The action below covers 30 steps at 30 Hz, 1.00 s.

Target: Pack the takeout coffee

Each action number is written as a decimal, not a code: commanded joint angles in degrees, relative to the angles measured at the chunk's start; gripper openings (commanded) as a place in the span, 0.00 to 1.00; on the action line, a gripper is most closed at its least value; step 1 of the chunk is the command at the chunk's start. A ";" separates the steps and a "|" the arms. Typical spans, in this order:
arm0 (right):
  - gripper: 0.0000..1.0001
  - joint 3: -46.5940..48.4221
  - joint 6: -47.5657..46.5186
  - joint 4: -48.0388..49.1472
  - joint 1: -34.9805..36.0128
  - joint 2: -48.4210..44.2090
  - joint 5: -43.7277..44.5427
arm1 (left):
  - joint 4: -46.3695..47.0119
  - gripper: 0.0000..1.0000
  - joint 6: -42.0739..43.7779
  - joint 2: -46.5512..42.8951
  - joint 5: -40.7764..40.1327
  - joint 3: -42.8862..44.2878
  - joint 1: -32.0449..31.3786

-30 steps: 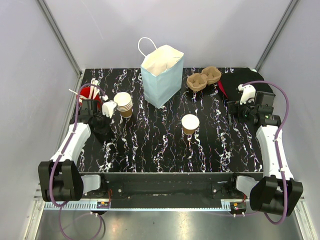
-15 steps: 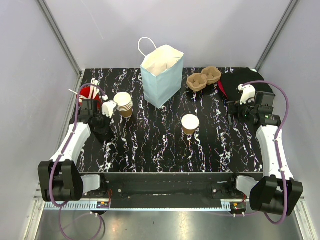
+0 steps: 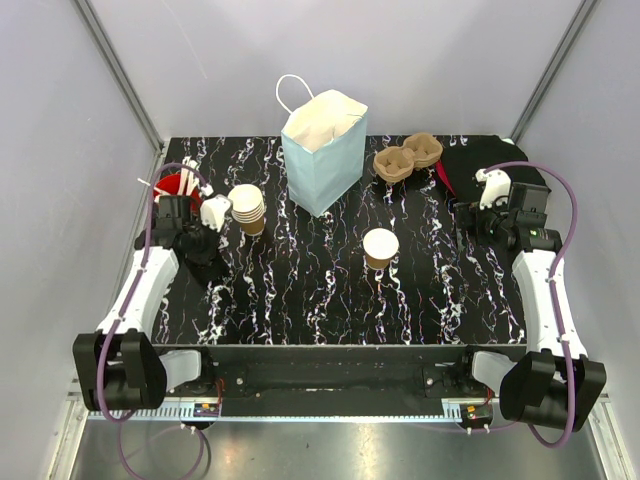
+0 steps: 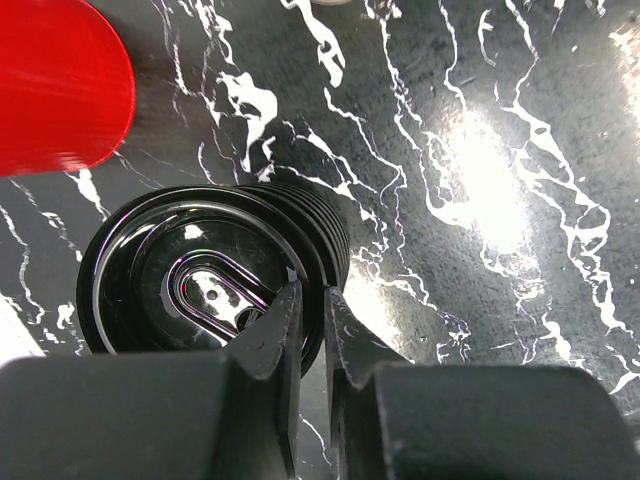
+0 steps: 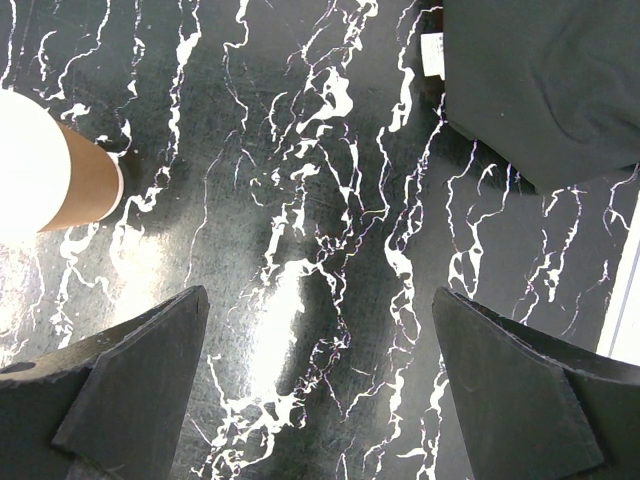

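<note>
The takeout coffee cup (image 3: 380, 247), tan with a pale inside, stands open near the table's middle; its side shows at the left edge of the right wrist view (image 5: 45, 170). A stack of round black lids (image 4: 190, 280) lies at the table's left. My left gripper (image 3: 204, 258) (image 4: 312, 300) points down over this stack. Its fingers stand almost together, pinching the rim of the top lid. My right gripper (image 3: 470, 215) (image 5: 320, 300) hangs wide open over bare table at the right, holding nothing.
A pale blue paper bag (image 3: 323, 150) stands open at the back middle. A stack of nested tan cups (image 3: 247, 207) sits just right of my left wrist. Brown pulp carriers (image 3: 405, 158) and a black cloth (image 3: 490, 165) lie back right. A red object (image 4: 55, 90) lies behind the lids.
My left gripper's fingers have come closer together on the lid's rim, and the left wrist has shifted slightly back. The right arm has not moved.
</note>
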 commanded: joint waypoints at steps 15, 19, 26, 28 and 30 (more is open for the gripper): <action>1.00 7.00 -11.65 -10.26 -0.33 -7.77 -20.34 | -13.98 0.14 4.09 -8.41 15.74 11.77 -0.96; 1.00 11.39 -19.54 -14.84 -0.24 -10.94 -27.82 | -15.39 0.14 4.18 -8.59 17.59 13.26 -6.04; 1.00 20.36 -33.26 -27.74 0.29 -10.15 -42.74 | -15.57 0.15 2.68 -7.63 18.64 17.13 -20.99; 1.00 22.30 -37.30 -29.52 0.55 -9.89 -45.40 | -15.66 0.15 2.07 -6.66 19.25 19.66 -25.47; 1.00 23.35 -39.51 -30.75 0.81 -9.80 -47.69 | -16.27 0.15 1.80 -4.73 20.83 21.52 -28.63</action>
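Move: The left fingers already pinch the near-right rim of a black lid; the open white-brown cup stands about 36 cm to that hand's right, 2 cm ahead and 5 cm lower. The remaining lid stack is just below, some 2 cm ahead and 2 cm left; the cup stack is 11 cm ahead and 8 cm right, the red straw holder 13 cm ahead and 8 cm left. From the right hand that same single cup lies about 18 cm left, level fore-and-aft, 12 cm below. Keeping its pinch on the black lid's rim, the left hand lifts clear of the lid stack, then sweeps right and somewhat back towards the single cup, about 15 cm across and 10 cm up, turning some 35 degrees clockwise. The right hand, empty and wide open, rises about 15 cm while swinging left and back, turning counter-clockwise about 45 degrees to face the cup. ##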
